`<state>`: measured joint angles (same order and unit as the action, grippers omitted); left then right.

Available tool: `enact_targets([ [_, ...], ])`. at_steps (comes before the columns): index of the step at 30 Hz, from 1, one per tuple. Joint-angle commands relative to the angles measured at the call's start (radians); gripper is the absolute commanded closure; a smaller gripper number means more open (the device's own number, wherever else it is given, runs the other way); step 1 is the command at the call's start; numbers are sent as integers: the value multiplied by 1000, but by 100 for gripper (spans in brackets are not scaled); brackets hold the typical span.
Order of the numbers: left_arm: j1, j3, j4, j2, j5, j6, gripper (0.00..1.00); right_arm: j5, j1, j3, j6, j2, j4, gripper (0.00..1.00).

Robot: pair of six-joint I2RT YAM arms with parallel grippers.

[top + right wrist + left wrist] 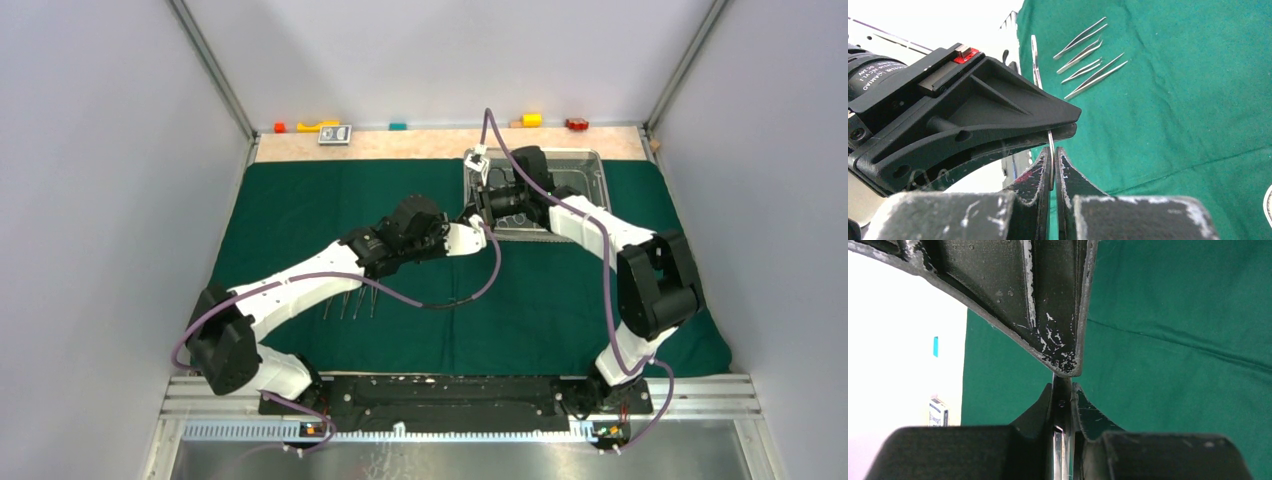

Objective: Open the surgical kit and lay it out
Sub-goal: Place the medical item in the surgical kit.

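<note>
The dark green cloth (300, 210) lies spread over the table. The wire-mesh tray (592, 160) stands on it at the back right. Both grippers meet in front of the tray's left end. My right gripper (1053, 152) is shut on the thin end of a steel instrument (1034, 57). My left gripper (1064, 390) is clamped on the same instrument's shaft (1064, 445), with the right gripper's finger (1048, 305) right above it. In the top view the left gripper (484, 222) and the right gripper (500, 196) hide the instrument. Several tweezers (1088, 60) lie side by side on the cloth (1173, 100).
The laid-out tweezers (350, 305) sit under my left forearm near the cloth's front middle. Small coloured blocks (530, 120) and a small card (335, 134) line the bare table strip behind the cloth. Grey walls close in both sides.
</note>
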<state>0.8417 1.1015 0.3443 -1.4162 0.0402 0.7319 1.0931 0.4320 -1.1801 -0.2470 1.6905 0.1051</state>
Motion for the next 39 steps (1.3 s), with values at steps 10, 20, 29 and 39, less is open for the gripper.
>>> enact_targets([
  [10,2,-51,-90,51,58,-296,100,-50,-22,-82,132,-53,92,59],
  [20,2,-181,-153,63,54,-738,100,-157,-167,-34,207,-148,107,44],
  [29,-54,-216,-146,-53,91,-1172,100,-254,-181,-27,283,-168,140,44],
  [39,-132,-234,-114,-83,-1,-1421,100,-276,-189,-3,305,-160,131,44],
])
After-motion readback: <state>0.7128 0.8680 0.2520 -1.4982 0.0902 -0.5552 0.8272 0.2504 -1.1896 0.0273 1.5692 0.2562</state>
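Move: The scissors are already gripped near the pivot by the left fingers, the right fingers still on the blade tips. Their laying spot on the drape is about 17 cm below the left hand, 3 cm back and 4 cm left; the nearest tweezers lie 5 cm back and 11 cm left, the next 6 cm back and 14 cm left. From the right hand, the tray's ringed instruments are some 16 cm ahead, 11 cm right and 17 cm below, the tray's middle 21 cm ahead and 19 cm right. Open the right fingers to free the blade tips, then pull that gripper away to the right and forward, about 11 cm in all, towards the tray. Keep the left fingers shut on the scissors and bring them down some 11 cm towards the bare drape beside the tweezers, easing slightly left and back while rolling the wrist roughly 80 degrees counter-clockwise. ##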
